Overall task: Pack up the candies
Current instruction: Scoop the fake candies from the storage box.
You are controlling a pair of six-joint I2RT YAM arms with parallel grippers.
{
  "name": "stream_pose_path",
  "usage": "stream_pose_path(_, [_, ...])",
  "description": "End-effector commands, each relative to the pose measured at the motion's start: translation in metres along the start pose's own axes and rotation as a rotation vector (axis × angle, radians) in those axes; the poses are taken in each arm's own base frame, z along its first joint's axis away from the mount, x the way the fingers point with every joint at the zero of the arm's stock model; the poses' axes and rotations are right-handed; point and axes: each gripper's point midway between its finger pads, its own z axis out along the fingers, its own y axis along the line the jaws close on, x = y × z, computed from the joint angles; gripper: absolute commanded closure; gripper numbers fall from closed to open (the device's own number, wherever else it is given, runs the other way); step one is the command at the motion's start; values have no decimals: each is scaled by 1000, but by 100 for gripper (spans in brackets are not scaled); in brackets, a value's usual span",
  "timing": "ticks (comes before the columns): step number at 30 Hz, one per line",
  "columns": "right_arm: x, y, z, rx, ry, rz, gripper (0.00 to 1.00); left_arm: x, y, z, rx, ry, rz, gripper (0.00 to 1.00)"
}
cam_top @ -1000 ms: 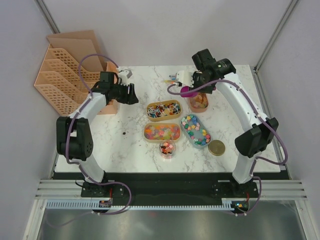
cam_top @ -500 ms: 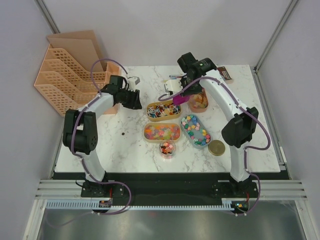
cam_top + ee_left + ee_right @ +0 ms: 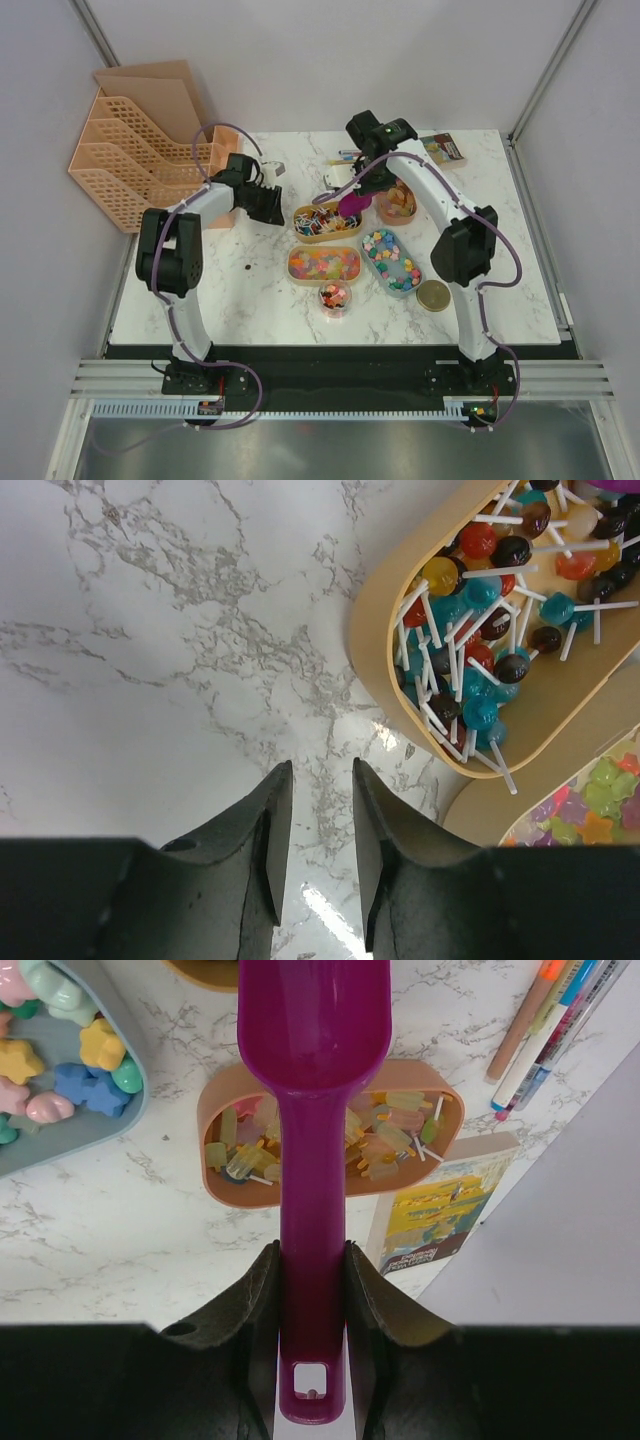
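Note:
The candies lie sorted in open trays: lollipops (image 3: 478, 600) in a tan tray (image 3: 297, 226), star shapes in a second tan tray (image 3: 291, 266), pastel pieces (image 3: 60, 1055) in a blue tray (image 3: 420, 276), and stick sweets in an orange tray (image 3: 213, 1110). A small round cup (image 3: 335, 297) holds mixed candies. My right gripper (image 3: 312, 1252) is shut on the handle of a magenta scoop (image 3: 312, 1080), whose bowl hangs over the lollipop tray's right end. My left gripper (image 3: 320, 775) stands just left of the lollipop tray, low over bare marble, jaws narrowly open with nothing between them.
A peach file organizer (image 3: 135, 160) stands at the back left. Coloured pens (image 3: 545, 1020) and a flat yellow packet (image 3: 440, 1215) lie behind the orange tray. A gold lid (image 3: 433, 295) rests at the front right. A small dark speck (image 3: 246, 268) lies on the marble.
My left gripper has come down beside the lollipop tray while its jaws narrowed. My right arm has carried the scoop left, from the orange tray to the lollipop tray.

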Motion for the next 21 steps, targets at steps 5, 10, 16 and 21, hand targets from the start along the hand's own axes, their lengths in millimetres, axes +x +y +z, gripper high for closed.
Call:
stream_pose_path(5, [-5, -5, 12, -38, 13, -64, 100, -10, -15, 8, 30, 9, 98, 64])
stream_pose_path(10, [-12, -6, 15, -40, 19, -105, 100, -3, -37, 17, 73, 33, 123, 65])
stream_pose_path(16, [-4, -12, 8, -18, 74, -169, 100, -2, -50, 21, 89, 43, 133, 66])
stream_pose_path(21, [-4, -14, 11, -20, 115, -212, 100, -7, -47, 21, 74, 32, 139, 67])
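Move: The left hand hangs low beside the lollipop box: the box's middle is about 13 cm to its right, level fore and aft and 3 cm lower, with the gummy box some 13 cm right and 11 cm back. From the right hand, gripping the purple scoop, the lollipop box lies roughly 13 cm left, 8 cm back and 12 cm down. About as low, the peach box is 4 cm right and 4 cm back, the blue box 3 cm right and 18 cm back. The left hand slides right about 5 cm and drifts back some 2 cm, nearly level, bringing its part-open fingertips up against the near-left end of the lollipop box. Meanwhile the right hand, still gripping the scoop handle, eases forward and sinks about 2 cm, then edges left and rises slightly while its left side dips and it turns counter-clockwise, each by 5 to 10 degrees, working the scoop bowl at the candies in the box's right half. ##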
